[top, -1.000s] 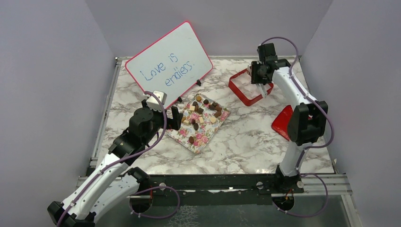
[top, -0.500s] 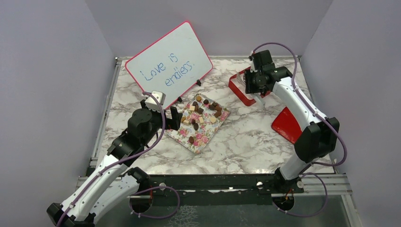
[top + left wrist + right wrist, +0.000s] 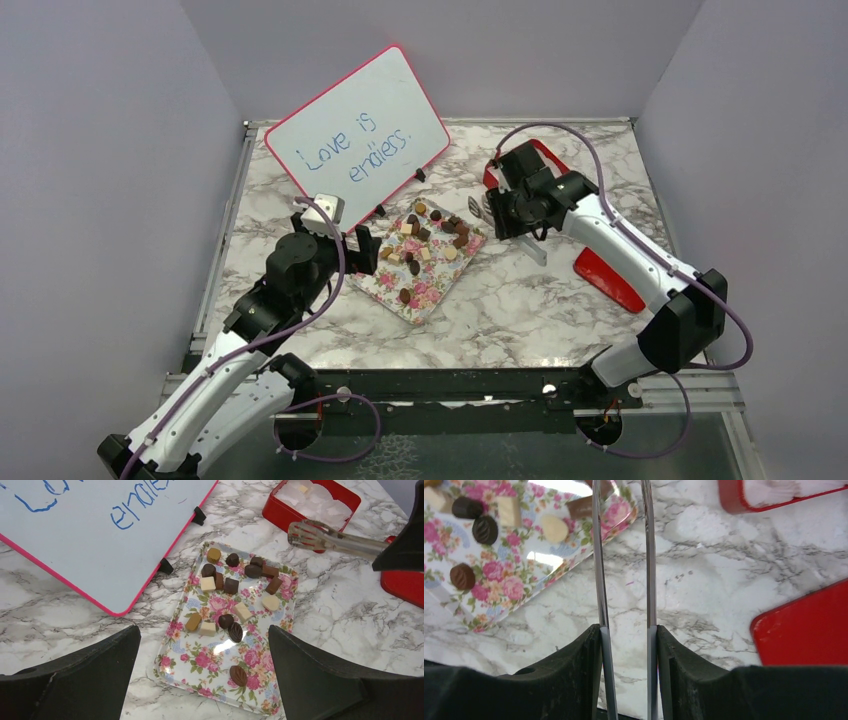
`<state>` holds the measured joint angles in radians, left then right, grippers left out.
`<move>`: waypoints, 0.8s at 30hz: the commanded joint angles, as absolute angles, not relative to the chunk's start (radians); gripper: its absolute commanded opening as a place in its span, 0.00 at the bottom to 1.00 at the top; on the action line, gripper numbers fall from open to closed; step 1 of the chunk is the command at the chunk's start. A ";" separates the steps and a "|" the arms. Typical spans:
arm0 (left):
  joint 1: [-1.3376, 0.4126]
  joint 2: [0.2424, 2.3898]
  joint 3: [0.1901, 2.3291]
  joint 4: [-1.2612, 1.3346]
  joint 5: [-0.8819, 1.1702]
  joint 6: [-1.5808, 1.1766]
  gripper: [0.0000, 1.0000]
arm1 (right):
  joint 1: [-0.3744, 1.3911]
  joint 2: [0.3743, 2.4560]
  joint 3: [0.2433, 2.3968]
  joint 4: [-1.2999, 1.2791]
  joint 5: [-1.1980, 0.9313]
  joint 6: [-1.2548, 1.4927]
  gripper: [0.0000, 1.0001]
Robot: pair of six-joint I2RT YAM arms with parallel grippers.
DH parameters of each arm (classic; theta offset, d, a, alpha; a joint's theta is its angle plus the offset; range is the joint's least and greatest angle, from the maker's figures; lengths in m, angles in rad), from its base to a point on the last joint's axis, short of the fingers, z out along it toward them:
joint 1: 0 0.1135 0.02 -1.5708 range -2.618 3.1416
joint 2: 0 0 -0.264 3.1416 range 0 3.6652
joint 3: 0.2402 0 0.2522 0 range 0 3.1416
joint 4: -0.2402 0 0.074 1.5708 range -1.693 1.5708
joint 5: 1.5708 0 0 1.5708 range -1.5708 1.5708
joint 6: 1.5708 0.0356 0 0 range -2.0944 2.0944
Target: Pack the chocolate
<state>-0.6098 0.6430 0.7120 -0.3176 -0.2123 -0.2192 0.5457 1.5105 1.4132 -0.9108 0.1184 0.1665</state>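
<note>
The chocolate lies as several dark, brown and cream pieces on a floral tray at mid table. My left gripper hovers open over the tray's near left end, and its wrist view shows the chocolate and tray between its spread fingers. My right gripper is shut on metal tongs whose arms reach to the tray's right corner, near the chocolate. The tongs' tips look empty. The right gripper presses both arms, which stay apart.
A red box lined with white paper cups holds one cream piece at the back right. Its red lid lies flat on the right. A pink-rimmed whiteboard leans at the back left. Purple walls surround the marble table.
My right arm has swung from above the red box leftward and nearer, bringing the tongs to the tray's right corner. The left arm has barely moved.
</note>
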 commanded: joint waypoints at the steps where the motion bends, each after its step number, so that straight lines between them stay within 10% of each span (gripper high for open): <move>1: -0.609 0.626 0.705 -0.308 -0.252 -0.207 0.99 | 0.627 1.468 1.375 -0.942 0.133 0.207 0.44; 24: -0.609 0.611 0.707 -0.313 -0.272 -0.208 0.99 | 0.852 1.556 1.351 -0.981 0.201 0.304 0.44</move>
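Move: The right hand already grips the tongs; the round white chocolate lies about 15 cm to its left, 4 cm back and 15 cm below. The brown block is some 3 cm farther out than that chocolate and 2 cm right of it, and the cream bar is 5 cm to the chocolate's left, level with it. The red box stands about 12 cm ahead of the right hand. From the left hand, the round white chocolate is roughly 3 cm ahead, 17 cm right and 22 cm below. Right hand carries the still-gripped tongs back about 8 cm and left, sinking towards the round white chocolate. ##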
